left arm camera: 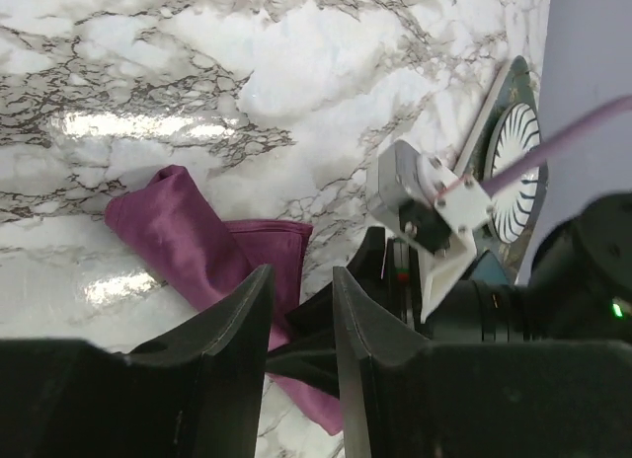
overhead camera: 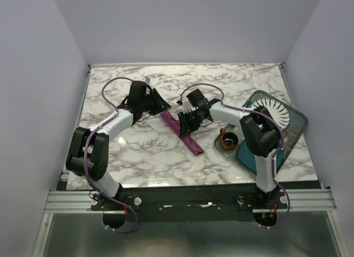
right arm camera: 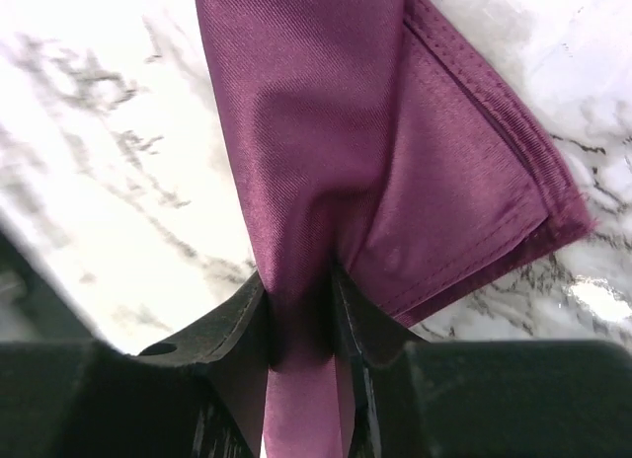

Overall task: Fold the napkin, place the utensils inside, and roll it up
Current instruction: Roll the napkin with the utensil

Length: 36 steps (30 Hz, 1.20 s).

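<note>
The plum napkin point(overhead camera: 186, 136) lies on the marble as a long narrow folded strip running from the middle toward the near right. My right gripper point(overhead camera: 186, 123) is over its middle, and in the right wrist view its jaws point(right arm camera: 299, 280) are shut on a pinched ridge of the napkin point(right arm camera: 375, 132). My left gripper point(overhead camera: 160, 106) sits by the strip's far end. Its fingers point(left arm camera: 301, 275) stand apart with nothing clamped; the napkin point(left arm camera: 168, 231) lies below and ahead of them, with the right gripper's black fingers beyond the gap. The utensils are out of view.
A teal mat point(overhead camera: 295, 130) lies at the right with a white plate point(overhead camera: 272, 114) on it and a small orange-rimmed dark cup point(overhead camera: 228, 139) at its near left corner. The plate point(left arm camera: 518, 162) also shows in the left wrist view. White walls border the table.
</note>
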Motion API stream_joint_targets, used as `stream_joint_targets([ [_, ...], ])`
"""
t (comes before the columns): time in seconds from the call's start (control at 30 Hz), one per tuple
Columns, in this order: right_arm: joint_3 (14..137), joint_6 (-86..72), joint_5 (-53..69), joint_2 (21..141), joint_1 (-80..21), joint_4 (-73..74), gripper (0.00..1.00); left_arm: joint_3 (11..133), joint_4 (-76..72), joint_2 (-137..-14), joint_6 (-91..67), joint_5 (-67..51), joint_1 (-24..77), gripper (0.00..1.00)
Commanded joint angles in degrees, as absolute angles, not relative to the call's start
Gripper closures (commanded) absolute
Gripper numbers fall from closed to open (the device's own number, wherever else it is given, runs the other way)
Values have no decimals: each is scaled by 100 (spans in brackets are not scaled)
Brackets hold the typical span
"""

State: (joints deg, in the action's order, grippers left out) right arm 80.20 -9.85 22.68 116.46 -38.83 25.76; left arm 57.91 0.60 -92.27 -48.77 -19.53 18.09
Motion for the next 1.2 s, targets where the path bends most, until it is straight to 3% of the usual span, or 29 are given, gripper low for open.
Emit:
stream_joint_targets([
  [0.0,8007,-1204,4666,12233,-3358,2593,65,5810,115,-9298,-4816,-2073,1811,60],
  [0.23,8139,-1345,5387,12542,-3076,2610,64,5774,-403,-9798,-5097,-2319,2039,61],
  [0.7,8077,-1327,4703,12034,-2988,2882,56,5089,-1248,-10547,-5397,-2066,2232,62],
  [0.87,7954,-1056,3307,11260,-3356,3234,35,4983,-1397,-10757,-5388,-2057,2232,63],
  [1.03,7700,-1002,405,10539,-4356,3322,27,4931,-1450,-10793,-5423,-2048,2224,63],
  [1.17,7699,-984,-991,10572,-5009,3191,22,4948,-1441,-10872,-5511,-2144,2206,63],
])
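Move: The right fingers already pinch the napkin roll near its middle, with the loose flap about 4 cm ahead of that hand on the far side and the orange mug some 20 cm to its right, 1 cm back. From the left hand, hovering open, the roll's middle lies about 6 cm back, 6 cm right and 12 cm below; its far end is roughly 4 cm ahead, 2 cm left and equally low. Twisting about the roll's length by some 30 degrees, the right hand keeps its pinch and swings its fingertips back and left, the way that rolls the napkin towards the flap. The left hand meanwhile sinks about 10 cm, also going right and slightly back, tipping down, its part-open fingers coming onto the roll's far part. Then the right opens wide, comes free, lifts some 5 cm and untwists. ##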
